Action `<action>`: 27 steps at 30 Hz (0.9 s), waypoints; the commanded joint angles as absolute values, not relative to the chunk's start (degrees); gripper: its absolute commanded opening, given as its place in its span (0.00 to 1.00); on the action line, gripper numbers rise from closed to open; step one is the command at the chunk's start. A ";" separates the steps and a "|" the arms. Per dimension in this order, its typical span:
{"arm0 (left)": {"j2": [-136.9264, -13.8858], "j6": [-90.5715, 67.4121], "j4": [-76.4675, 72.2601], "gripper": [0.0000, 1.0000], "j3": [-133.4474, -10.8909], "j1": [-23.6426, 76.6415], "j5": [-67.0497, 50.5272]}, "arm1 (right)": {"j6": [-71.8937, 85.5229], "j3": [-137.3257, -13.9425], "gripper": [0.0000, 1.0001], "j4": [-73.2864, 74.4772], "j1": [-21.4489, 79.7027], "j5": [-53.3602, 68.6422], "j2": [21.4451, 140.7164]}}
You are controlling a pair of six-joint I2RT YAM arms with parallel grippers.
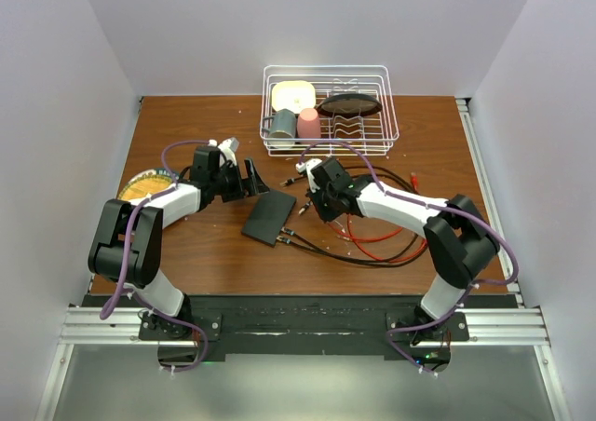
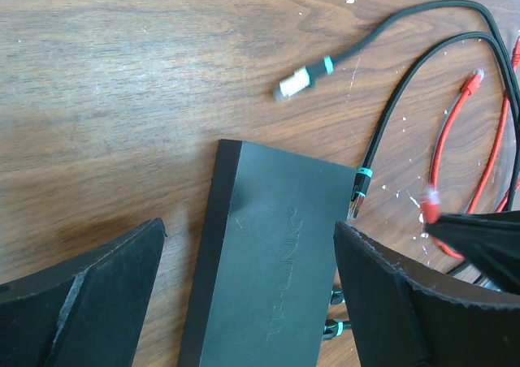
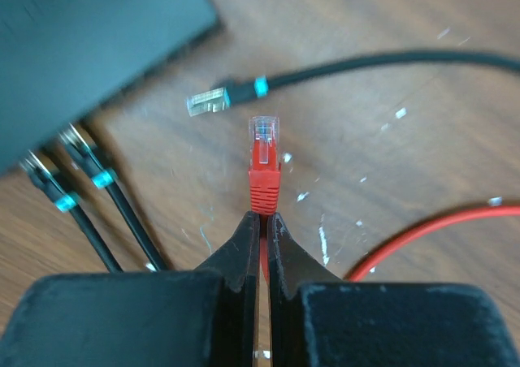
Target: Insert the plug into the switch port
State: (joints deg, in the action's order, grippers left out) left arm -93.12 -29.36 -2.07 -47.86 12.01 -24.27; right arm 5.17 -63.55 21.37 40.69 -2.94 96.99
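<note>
The switch (image 1: 270, 218) is a thin matte-black box lying flat on the wooden table, with two black cables plugged into its right edge (image 3: 73, 168). My left gripper (image 2: 250, 223) hovers open over the switch (image 2: 276, 253), one finger on each side and neither touching it. My right gripper (image 3: 262, 217) is shut on the red cable just behind its plug (image 3: 264, 148). The plug's clear tip points forward above the table, a short way right of the switch (image 3: 89, 34). The left wrist view shows the same plug (image 2: 429, 205) near the switch's socket edge.
A loose black cable with a clear plug (image 3: 210, 101) lies just beyond the red plug. Red and black cable loops (image 1: 372, 237) spread right of the switch. A white wire rack (image 1: 331, 140) holding cups and dishes stands at the back. A yellow round object (image 1: 144, 186) lies at the left.
</note>
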 commanded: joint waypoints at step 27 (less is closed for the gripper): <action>-98.96 -30.41 -7.38 0.61 -46.32 12.13 -31.38 | -3.34 -71.81 0.00 27.33 51.06 -4.92 107.67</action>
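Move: The red plug is in my right fingers; the switch lies about 12 cm to that hand's left, level fore and aft, some 6 cm below. Two seated black plugs lie 4 cm back and 8 cm left of that hand, and a loose black plug is 2 cm ahead and 4 cm left. From my open left hand the switch is about 4 cm back, 3 cm right and 6 cm below; another loose black plug lies 2 cm ahead and 7 cm right. Keeping the red plug pinched, I bring my right hand down, left and back, about 4 cm each way. I turn it some 15 degrees counter-clockwise so the plug points at the switch's port side beside the seated plugs, then nearly stop. After a short wait my left hand sinks about 3 cm over the switch, easing slightly back and right, its wide-open fingers closing by about a third. ##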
